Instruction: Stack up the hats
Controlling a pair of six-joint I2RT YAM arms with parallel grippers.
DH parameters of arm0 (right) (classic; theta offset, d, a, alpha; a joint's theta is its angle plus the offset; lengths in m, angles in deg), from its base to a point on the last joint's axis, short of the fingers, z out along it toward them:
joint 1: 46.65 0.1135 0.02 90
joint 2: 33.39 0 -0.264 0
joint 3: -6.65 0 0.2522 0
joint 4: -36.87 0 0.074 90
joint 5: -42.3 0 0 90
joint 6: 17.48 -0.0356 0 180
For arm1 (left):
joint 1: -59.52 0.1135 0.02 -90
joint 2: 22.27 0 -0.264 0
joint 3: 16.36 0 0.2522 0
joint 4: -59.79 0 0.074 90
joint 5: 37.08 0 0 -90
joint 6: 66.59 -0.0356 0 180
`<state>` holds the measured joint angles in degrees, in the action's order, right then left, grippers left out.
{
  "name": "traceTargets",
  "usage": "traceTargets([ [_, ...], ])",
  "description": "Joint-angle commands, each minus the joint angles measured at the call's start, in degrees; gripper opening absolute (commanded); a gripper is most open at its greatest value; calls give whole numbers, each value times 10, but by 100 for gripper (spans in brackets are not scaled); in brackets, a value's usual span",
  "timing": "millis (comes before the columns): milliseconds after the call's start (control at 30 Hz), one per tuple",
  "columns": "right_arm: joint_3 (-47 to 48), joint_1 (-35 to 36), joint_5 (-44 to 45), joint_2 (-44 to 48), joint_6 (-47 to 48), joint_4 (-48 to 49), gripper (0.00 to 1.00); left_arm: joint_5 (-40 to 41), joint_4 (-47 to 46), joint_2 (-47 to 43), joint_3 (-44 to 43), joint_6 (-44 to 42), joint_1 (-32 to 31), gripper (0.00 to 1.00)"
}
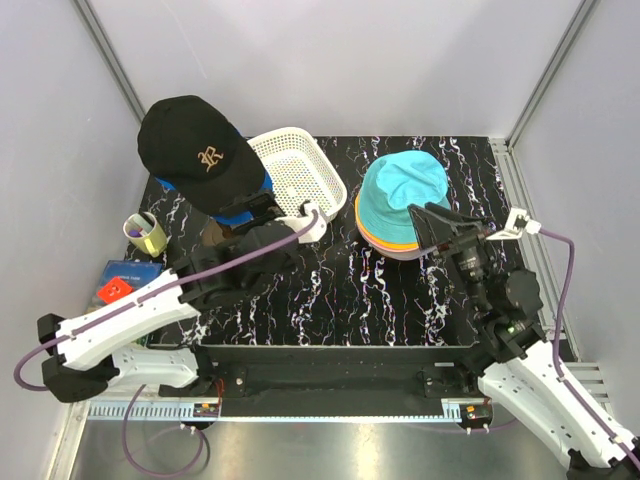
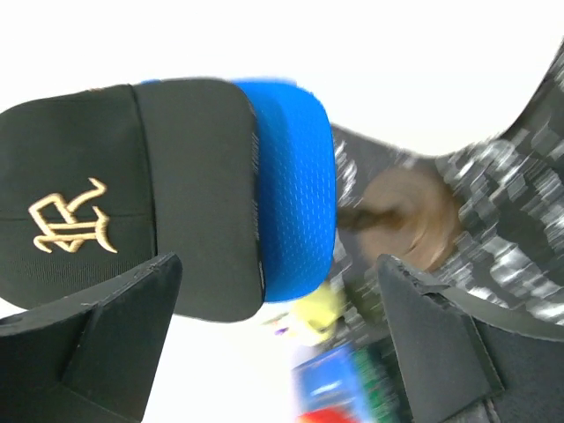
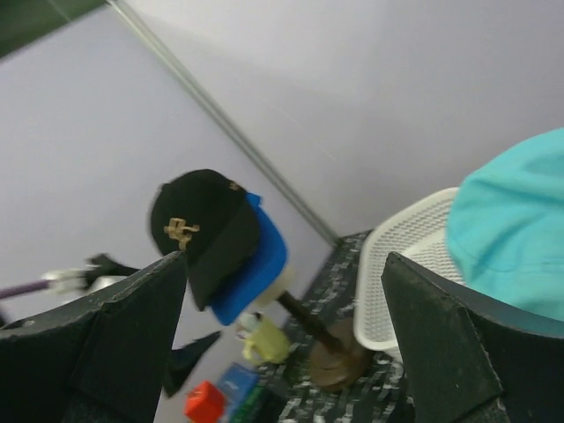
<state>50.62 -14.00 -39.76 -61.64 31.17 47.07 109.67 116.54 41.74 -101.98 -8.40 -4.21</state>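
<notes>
A black cap with a gold emblem (image 1: pixel 197 150) (image 2: pixel 106 203) (image 3: pixel 198 225) sits on top of a royal-blue hat (image 1: pixel 243 212) (image 2: pixel 295 194) (image 3: pixel 256 264), both raised on a stand at the back left. My left gripper (image 1: pixel 262 208) (image 2: pixel 280 260) is open just in front of their brims, holding nothing. At the right, a teal bucket hat (image 1: pixel 405 192) (image 3: pixel 515 220) tops a pile with orange (image 1: pixel 383 237) and pale rims showing beneath. My right gripper (image 1: pixel 432 225) (image 3: pixel 284 260) stands open at the pile's near right edge, empty.
A white perforated basket (image 1: pixel 297 168) (image 3: pixel 401 256) lies between the two hat piles. The stand's brown base (image 2: pixel 414 216) (image 3: pixel 339 361) rests on the black marbled table (image 1: pixel 340 300). A yellow-green mug (image 1: pixel 146 233) and a blue box with a red block (image 1: pixel 118 285) sit at the left edge.
</notes>
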Motion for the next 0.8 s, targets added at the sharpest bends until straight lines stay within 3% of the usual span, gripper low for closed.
traceTargets([
  [0, 92, 4, 66, -56, 150, -125, 100, -42, -49, -33, -37, 112, -16, 99],
  [200, 112, 3, 208, -61, 258, -190, 100, 5, -300, -178, 78, 160, -18, 99],
  [300, 119, 3, 277, -59, 301, -205, 100, 11, -358, -263, 119, 179, -9, 99],
  [533, 125, 3, 300, -68, 306, -225, 100, -4, -324, -317, 137, 201, 4, 99],
  [767, 120, 3, 311, -52, 305, -226, 100, 67, -306, -274, 126, 218, 3, 99],
])
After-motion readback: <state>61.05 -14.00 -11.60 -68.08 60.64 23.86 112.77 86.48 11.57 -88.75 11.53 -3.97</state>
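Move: The black cap, already on the mannequin head over a blue one, lies about 11 cm ahead of the left hand, 6 cm to its left and 5 cm higher. The white basket stands some 16 cm ahead, 9 cm right and 28 cm below that hand. From the right hand, the cap is about 13 cm ahead, 37 cm left and roughly level; the turquoise hat is about 14 cm ahead, 3 cm left and 15 cm lower. Before the cap, the open left hand rises and goes left about 8 cm, rolling level; right swings rightward. ##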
